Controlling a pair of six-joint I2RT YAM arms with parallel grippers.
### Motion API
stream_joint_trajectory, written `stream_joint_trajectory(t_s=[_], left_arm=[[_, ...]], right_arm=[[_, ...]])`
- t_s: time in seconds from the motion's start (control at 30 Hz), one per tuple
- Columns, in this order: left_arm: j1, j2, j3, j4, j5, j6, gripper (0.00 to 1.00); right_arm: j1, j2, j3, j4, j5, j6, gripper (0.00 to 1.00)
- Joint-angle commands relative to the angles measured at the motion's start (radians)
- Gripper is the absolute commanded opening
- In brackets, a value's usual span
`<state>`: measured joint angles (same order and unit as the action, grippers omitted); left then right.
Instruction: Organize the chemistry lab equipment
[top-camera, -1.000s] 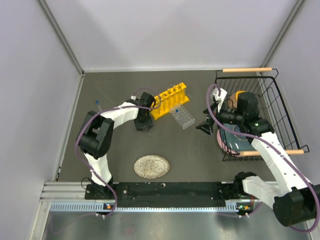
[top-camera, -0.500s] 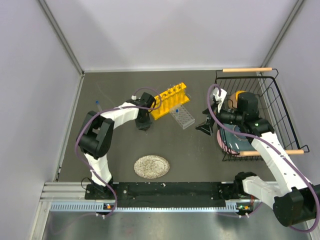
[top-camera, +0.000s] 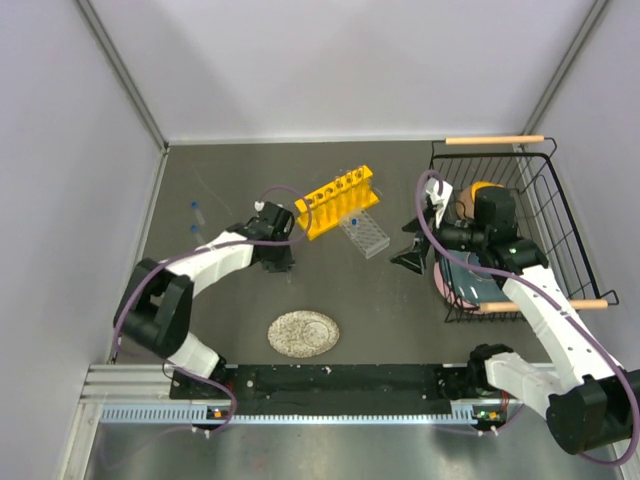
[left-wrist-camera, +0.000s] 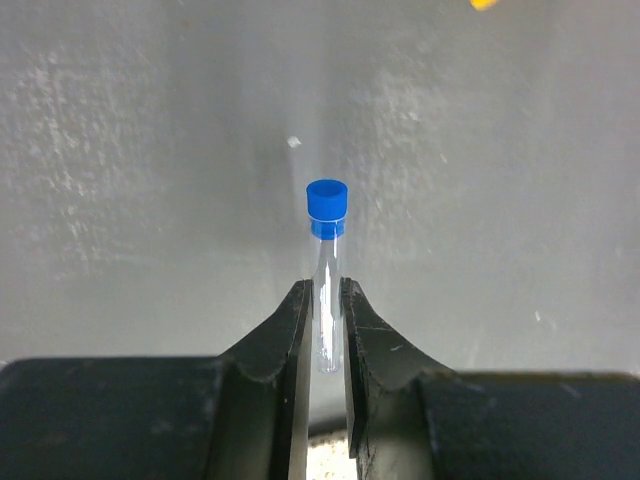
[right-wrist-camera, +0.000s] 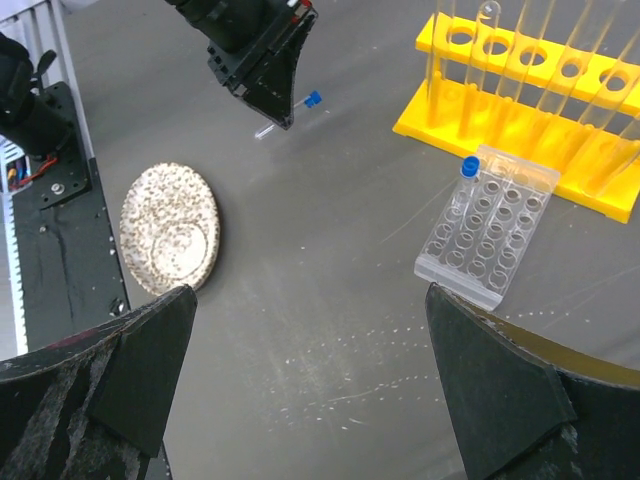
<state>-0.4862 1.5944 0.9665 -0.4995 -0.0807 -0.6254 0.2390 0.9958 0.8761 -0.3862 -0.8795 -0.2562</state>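
My left gripper (left-wrist-camera: 326, 300) is shut on a thin clear vial with a blue cap (left-wrist-camera: 327, 260), which sticks out past the fingertips. In the top view this gripper (top-camera: 278, 262) sits left and nearer than the yellow test-tube rack (top-camera: 338, 201), which holds several glass tubes (right-wrist-camera: 440, 60). The small clear gridded rack (top-camera: 364, 233) lies beside it with one blue-capped vial (right-wrist-camera: 468, 170) standing in a corner hole. Two more blue-capped vials (top-camera: 195, 209) lie at the far left. My right gripper (right-wrist-camera: 310, 300) hangs open and empty, right of the clear rack.
A round speckled grey plate (top-camera: 303, 333) lies near the front, in front of the left gripper. A black wire basket (top-camera: 541, 206) with bowls stands at the right, behind the right arm. Grey walls close in the table on three sides.
The left jaws have shut on the blue-capped vial. The left arm has drawn back left and toward the near side, away from the yellow rack. The right arm has not moved.
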Motion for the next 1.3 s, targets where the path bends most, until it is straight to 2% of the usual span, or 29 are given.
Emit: stream_joint_trajectory(t_s=[0.0,0.1,0.23,0.43,0.63,0.77,0.93,1.27], left_arm=[[-0.003,-0.178,-0.106,0.174,0.168,0.107,0.03],[-0.003,-0.310,-0.224,0.266,0.245,0.154,0.03],[-0.015,-0.503,-0.307,0.372,0.395,0.173,0.03],[-0.104,-0.631,-0.316,0.464,0.470,0.148,0.04],[-0.303,-0.578,-0.218,0.522,0.434,0.119,0.04],[-0.374,-0.525,-0.155,0.558,0.406,0.105,0.04],[-0.428,-0.462,-0.083,0.559,0.372,0.112,0.04],[-0.451,-0.425,-0.038,0.535,0.315,0.130,0.03]], right_arm=[[-0.007,-0.002,0.012,0.027,-0.073,0.012,0.99],[-0.007,0.004,0.018,0.021,-0.127,0.008,0.99],[0.002,0.033,0.037,0.007,-0.234,0.017,0.99],[0.075,0.087,0.145,-0.111,-0.202,0.052,0.99],[0.154,0.155,0.244,-0.109,-0.115,0.237,0.99],[0.158,0.193,0.251,-0.050,-0.087,0.426,0.99],[0.172,0.191,0.184,0.027,-0.102,0.514,0.97],[0.178,0.176,0.120,0.092,-0.139,0.604,0.68]])
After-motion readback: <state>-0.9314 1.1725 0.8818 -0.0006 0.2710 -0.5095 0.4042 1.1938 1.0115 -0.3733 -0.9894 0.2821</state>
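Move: The blue-capped test tube is already in the left fingers, just clear of the table; it lies about 27 cm to the right hand's left, 5 cm ahead and 20 cm below it. From the left hand, the open right gripper it is taken to is some 27 cm right, 5 cm back and 20 cm up; the speckled plate 16 cm back, 3 cm right; the clear rack 10 cm ahead, 19 cm right; the yellow rack 17 cm ahead, 12 cm right, slightly lower than the clear rack's distance sideways. The test tube, still pinched in the left fingers, is carried up about 20 cm and back some 12, then increasingly right by about 18, as the left wrist swings some 65 degrees from pointing down to pointing right. The right hand comes about 6 cm left and a little back, rolls some 30 degrees, brings its open fingers around the blue cap and starts closing. ##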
